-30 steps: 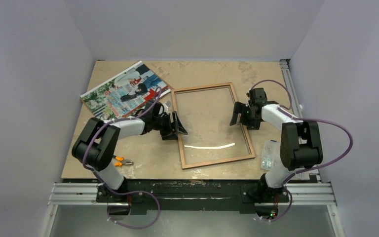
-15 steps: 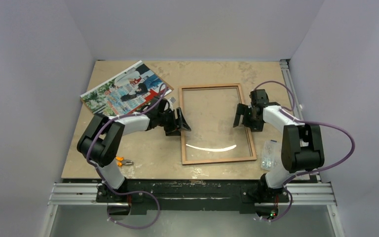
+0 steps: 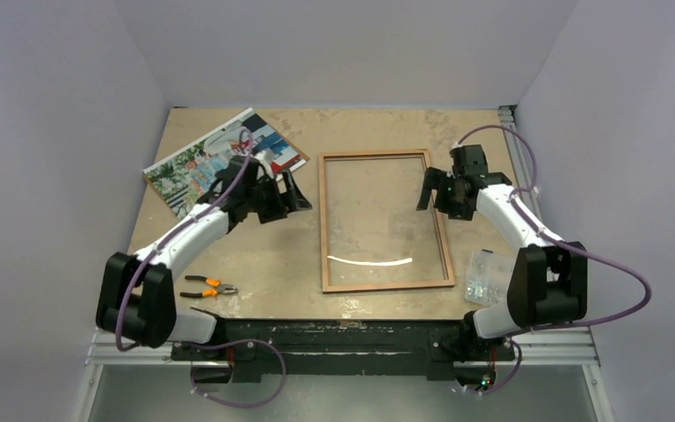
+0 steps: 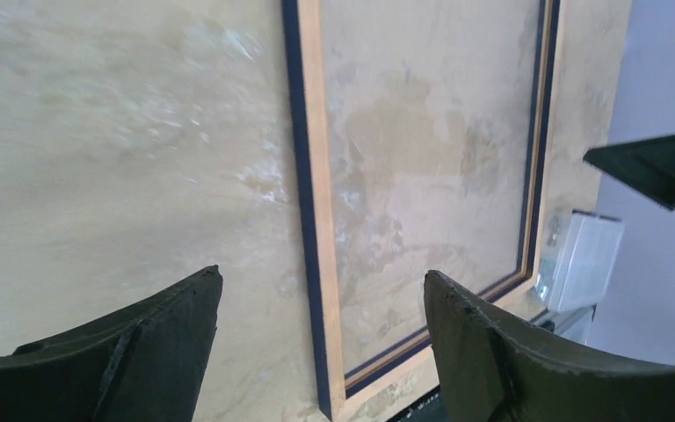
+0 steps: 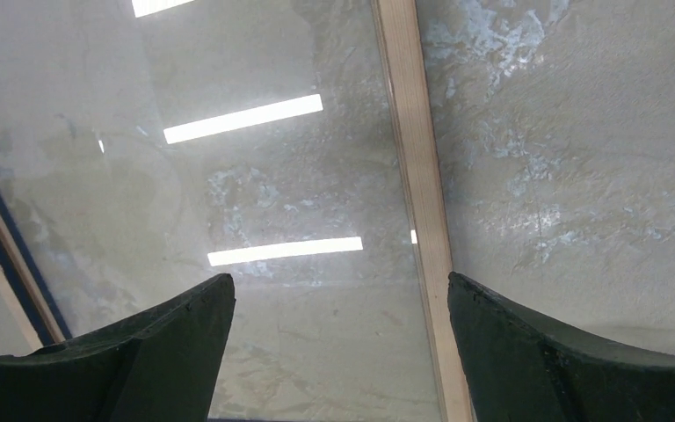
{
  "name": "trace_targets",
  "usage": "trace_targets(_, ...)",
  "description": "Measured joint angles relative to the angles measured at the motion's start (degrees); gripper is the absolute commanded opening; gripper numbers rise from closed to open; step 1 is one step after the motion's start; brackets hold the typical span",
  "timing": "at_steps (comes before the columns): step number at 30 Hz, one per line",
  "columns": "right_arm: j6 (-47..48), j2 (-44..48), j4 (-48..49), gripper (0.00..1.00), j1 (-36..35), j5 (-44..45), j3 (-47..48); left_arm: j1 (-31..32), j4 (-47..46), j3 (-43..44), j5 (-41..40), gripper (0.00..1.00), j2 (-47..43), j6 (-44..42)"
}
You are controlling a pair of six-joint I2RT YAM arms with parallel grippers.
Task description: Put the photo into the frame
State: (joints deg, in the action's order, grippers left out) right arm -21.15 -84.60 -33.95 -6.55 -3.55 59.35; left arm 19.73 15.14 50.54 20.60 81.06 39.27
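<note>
The photo (image 3: 202, 163), a colour print, lies flat at the table's back left. The frame (image 3: 323, 220) lies wood-brown side up in the middle, with ceiling lights glinting in its pane. My left gripper (image 3: 297, 195) stands open and empty between the photo and the frame's left rail, touching neither. In the left wrist view this gripper (image 4: 321, 274) looks along the rail (image 4: 312, 202), whose outer edge is dark blue. My right gripper (image 3: 433, 195) is open and empty over the frame's right rail. In its wrist view the right gripper (image 5: 340, 280) has that rail (image 5: 415, 167) just inside its right finger.
Orange-handled pliers (image 3: 209, 287) lie near the front edge on the left. A clear box of small parts (image 3: 485, 274) sits front right, beside the frame's corner. Grey walls close in the table on three sides.
The frame swung from skewed to square with the table, then stayed still. My left arm drew back left off the frame's rail towards the photo and opened wider. The right gripper shifted slightly away.
</note>
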Motion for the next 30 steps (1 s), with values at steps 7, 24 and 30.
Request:
trace_targets(7,-0.50,-0.46,-2.29,0.90,-5.31,0.20,4.70,-13.07,5.27,0.11,-3.21,0.86,-12.81,-3.63)
trace_targets(24,-3.17,-45.51,-6.47,0.86,-23.93,-3.54,63.65,-19.26,21.05,8.39,-25.62,0.85,-21.68,-10.03)
trace_targets(30,-7.63,-58.93,-3.43,0.86,-25.18,-9.11,78.05,-23.43,23.32,12.63,-29.99,0.84,-7.87,-10.40)
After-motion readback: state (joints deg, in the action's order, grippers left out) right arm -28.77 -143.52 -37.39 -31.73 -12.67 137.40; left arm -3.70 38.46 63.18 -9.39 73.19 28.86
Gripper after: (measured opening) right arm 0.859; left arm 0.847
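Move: The photo's middle lies some 21 cm to the left of the left hand, about 18 cm farther out and 10 cm below it; the frame's middle is about 24 cm to its right and 2 cm ahead, the pliers roughly 24 cm left and 19 cm back. From the right hand the photo is about 61 cm left and 18 cm ahead; the frame's middle is some 14 cm left and 2 cm ahead, its far left corner about 33 cm left and 24 cm ahead. Both empty hands head for the photo, fingers wide open. The left hand swings about 23 cm left to the photo's near side, rising some 12 cm and then sinking half of that, turning counter-clockwise roughly 35 degrees as its left side rises. The right hand sweeps left about 32 cm and forward 18 cm over the frame towards its far left corner and the photo's right end, turning counter-clockwise too. ##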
